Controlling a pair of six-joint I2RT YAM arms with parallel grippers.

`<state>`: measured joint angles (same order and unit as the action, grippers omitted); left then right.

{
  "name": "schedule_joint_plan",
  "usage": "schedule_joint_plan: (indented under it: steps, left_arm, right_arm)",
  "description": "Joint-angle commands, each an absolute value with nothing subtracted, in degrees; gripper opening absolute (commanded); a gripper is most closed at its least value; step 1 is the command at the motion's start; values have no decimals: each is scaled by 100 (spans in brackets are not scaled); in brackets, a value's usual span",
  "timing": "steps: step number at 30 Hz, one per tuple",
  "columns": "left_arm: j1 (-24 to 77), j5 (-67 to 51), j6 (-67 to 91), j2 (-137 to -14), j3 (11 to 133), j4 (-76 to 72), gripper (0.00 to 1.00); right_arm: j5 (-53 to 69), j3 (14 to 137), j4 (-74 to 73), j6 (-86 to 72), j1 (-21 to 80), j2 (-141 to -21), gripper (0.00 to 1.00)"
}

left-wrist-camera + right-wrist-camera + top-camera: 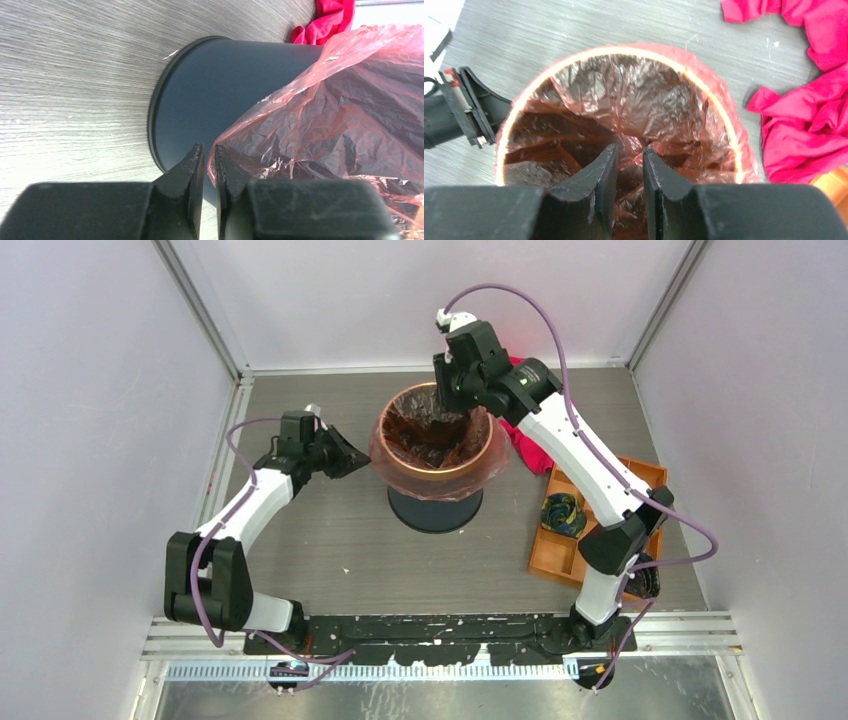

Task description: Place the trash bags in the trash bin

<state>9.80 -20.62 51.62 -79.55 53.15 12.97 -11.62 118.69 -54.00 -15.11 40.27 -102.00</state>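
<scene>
The dark navy trash bin stands mid-table, and the red-pink trash bag lines its inside, with its edge folded over the rim. My left gripper sits at the bin's left side. In the left wrist view its fingers stand a narrow gap apart with the bag's hanging edge between them, just beside the bin's wall. My right gripper hangs over the far side of the bin's mouth. It is open above the crumpled film inside the rim.
A magenta cloth lies on the table right of the bin, also seen in both wrist views. An orange compartment tray with a dark patterned object sits at the right, under my right arm. White walls enclose the table.
</scene>
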Motion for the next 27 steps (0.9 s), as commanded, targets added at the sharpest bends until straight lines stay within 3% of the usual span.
schedule_joint_plan:
  steps: [1, 5, 10, 22, 27]
  left_arm:
    - [1003, -1903, 4901, -7840, 5608, 1472, 18]
    - [1002, -1675, 4617, -7674, 5774, 1820, 35]
    - [986, -1288, 4143, -7358, 6139, 2472, 42]
    - [1043, -1760, 3724, -7352, 7467, 2941, 45]
    - [1069, -1891, 3814, -7576, 7555, 2713, 46]
  right_arm:
    - [-869, 12696, -5885, -1276, 4068, -10572, 29]
    - [-965, 12438, -5969, -1128, 4275, -10651, 25]
    - [-905, 11943, -5827, -1214, 4316, -10439, 22]
    - [-407, 11707, -5856, -998, 4456, -10829, 15]
    - [-456, 11426, -5760, -707, 4455, -10909, 4]
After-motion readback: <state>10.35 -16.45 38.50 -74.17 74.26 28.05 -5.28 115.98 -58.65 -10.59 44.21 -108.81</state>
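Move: The bag lining the trash bin has its mouth just beneath the right hand, its middle roughly 16 cm below, 2 cm back and 1 cm left. The pink cloth lies on the table some 19 cm ahead and 15 cm right, the wooden tray about 5 cm back and 30 cm right, both around 30 cm down. For the left hand, still at the bag's hanging edge, the bag's middle is about 12 cm right, level ahead and in height. Left fingers release the bag's edge and rise about 13 cm; right fingers, closing, sink 8 cm into the bag. ##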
